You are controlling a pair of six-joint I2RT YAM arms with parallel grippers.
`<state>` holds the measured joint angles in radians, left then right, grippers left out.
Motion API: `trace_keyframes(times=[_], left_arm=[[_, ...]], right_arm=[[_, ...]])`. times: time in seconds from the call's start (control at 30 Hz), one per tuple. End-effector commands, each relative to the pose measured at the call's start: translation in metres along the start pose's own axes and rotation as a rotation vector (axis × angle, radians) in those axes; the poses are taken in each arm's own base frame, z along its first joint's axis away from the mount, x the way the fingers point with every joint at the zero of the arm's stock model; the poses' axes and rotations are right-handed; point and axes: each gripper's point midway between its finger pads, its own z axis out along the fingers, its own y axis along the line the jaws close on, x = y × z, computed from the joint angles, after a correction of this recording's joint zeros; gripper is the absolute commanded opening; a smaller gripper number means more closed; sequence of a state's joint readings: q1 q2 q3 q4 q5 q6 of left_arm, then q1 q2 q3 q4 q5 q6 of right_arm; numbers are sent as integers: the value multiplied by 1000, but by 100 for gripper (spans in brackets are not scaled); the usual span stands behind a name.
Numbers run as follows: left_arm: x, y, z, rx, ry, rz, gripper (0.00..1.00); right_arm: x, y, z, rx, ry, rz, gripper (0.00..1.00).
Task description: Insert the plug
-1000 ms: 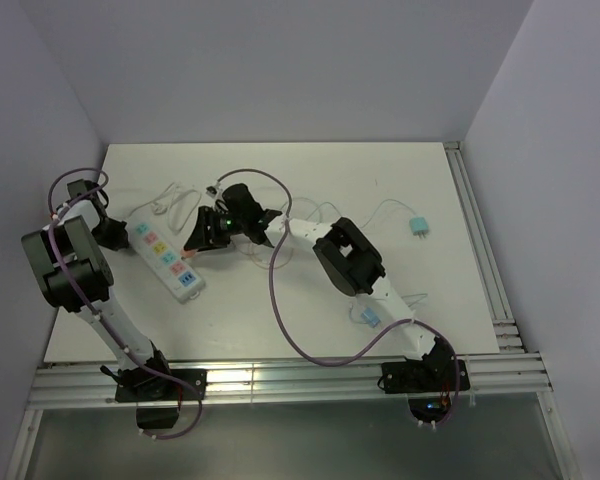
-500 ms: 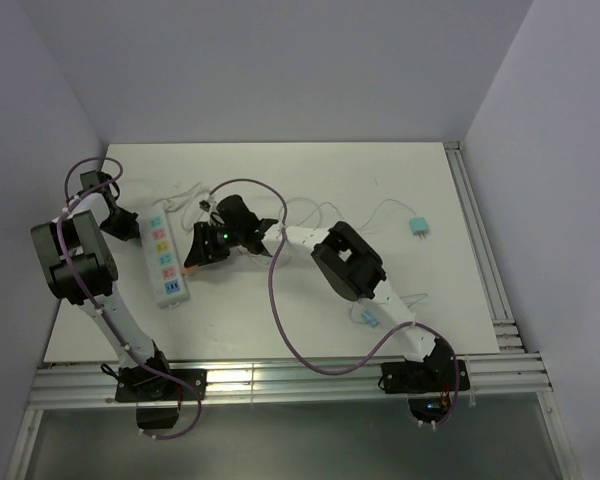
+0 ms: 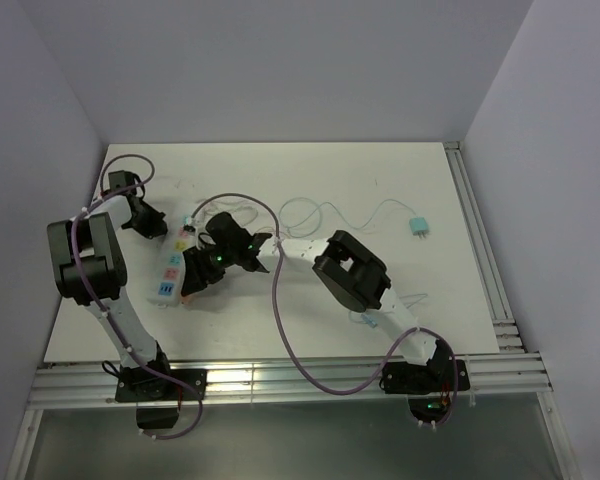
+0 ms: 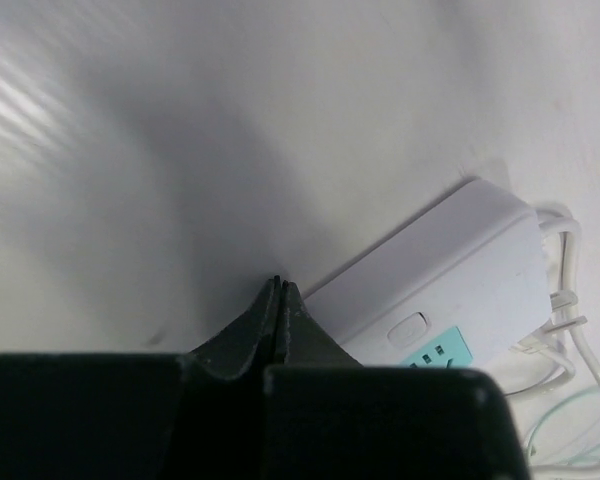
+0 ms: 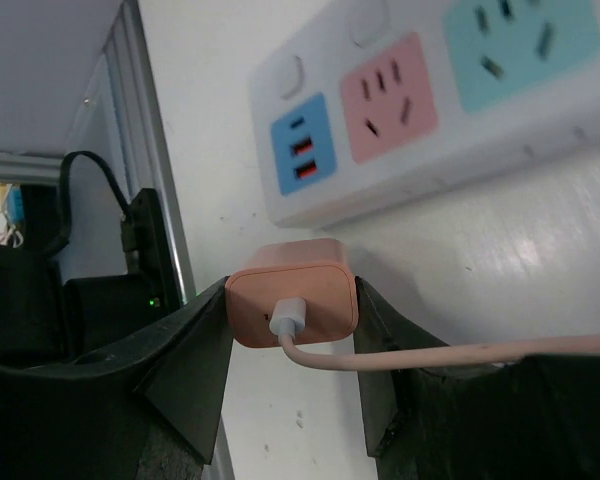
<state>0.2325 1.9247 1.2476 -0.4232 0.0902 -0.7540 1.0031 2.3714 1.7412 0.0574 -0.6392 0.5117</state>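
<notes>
A white power strip (image 3: 170,268) with coloured sockets lies almost lengthwise at the table's left. In the right wrist view its blue USB panel and pink socket (image 5: 390,95) face me. My right gripper (image 5: 292,300) holds the pink plug (image 5: 292,298), a square adapter with a pink cable, held just off the strip's long side near its near end. In the top view that gripper (image 3: 192,280) sits right of the strip. My left gripper (image 4: 280,285) is shut and empty, its tips against the side of the strip (image 4: 450,270) at its far end (image 3: 152,224).
A teal plug (image 3: 417,226) on a thin white cable lies at the right of the table. A small blue connector (image 3: 370,320) rests by the right arm. Loose white cables (image 3: 310,212) lie in the middle. Metal rails (image 3: 477,250) line the right edge and the near edge.
The strip's far end has swung right, turning it from diagonal to nearly lengthwise, with the shut left gripper moving right against it. The right gripper has moved nearer with the plug.
</notes>
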Motion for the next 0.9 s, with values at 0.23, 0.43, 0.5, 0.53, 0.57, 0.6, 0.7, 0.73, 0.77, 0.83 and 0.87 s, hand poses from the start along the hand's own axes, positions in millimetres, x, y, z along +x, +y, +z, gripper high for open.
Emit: trace_keyframes(times=[0.23, 0.43, 0.5, 0.53, 0.57, 0.6, 0.7, 0.73, 0.77, 0.83, 0.87], left_arm=[[60, -31, -33, 145, 122, 151, 0], [82, -29, -34, 166, 169, 190, 0], [88, -29, -32, 162, 179, 204, 0], [88, -28, -32, 157, 173, 204, 0], [88, -27, -33, 151, 167, 202, 0], [85, -28, -37, 149, 149, 200, 0], [72, -33, -50, 161, 71, 183, 6], [71, -35, -53, 168, 64, 180, 11], [69, -35, -56, 169, 50, 170, 19], [66, -39, -65, 188, 31, 168, 22], [66, -40, -68, 189, 30, 166, 25]], right_arm=[[-65, 11, -68, 80, -178, -164, 0], [-135, -27, -129, 338, -208, -492, 0], [-158, -33, -140, 415, -233, -587, 0], [-155, -44, -137, 442, -203, -588, 0], [-171, -43, -142, 472, -223, -630, 0], [-174, -47, -141, 478, -216, -637, 0], [-174, -60, -133, 463, -178, -676, 0], [-174, -64, -129, 456, -173, -712, 0], [-171, -67, -127, 451, -168, -725, 0], [-174, -68, -121, 435, -184, -776, 0], [-173, -70, -119, 434, -183, -786, 0]])
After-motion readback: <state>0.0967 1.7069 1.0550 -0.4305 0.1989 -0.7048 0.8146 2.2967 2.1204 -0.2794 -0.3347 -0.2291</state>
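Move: The power strip stands against the left gripper's shut fingertips; its middle lies about 5 cm to their right, 5 cm back and 1 cm lower. From the right gripper, still holding the orange plug, the strip's far teal socket lies some 18 cm ahead, neither left nor right, about 3 cm lower. The strip's USB end is roughly 5 cm to this hand's left, level ahead; the white cord bundle some 20 cm ahead and 10 cm right. Bring the left gripper, fingers still shut against the strip's left side, about 8 cm right and 5 cm back, pushing the strip along; then begin opening and lift 2 cm clear. Keep the right grip on the plug and sweep it forward some 19 cm along the strip while rising 12 cm and drifting right, rolling the wrist nearly 50 degrees, towards the far teal socket. ##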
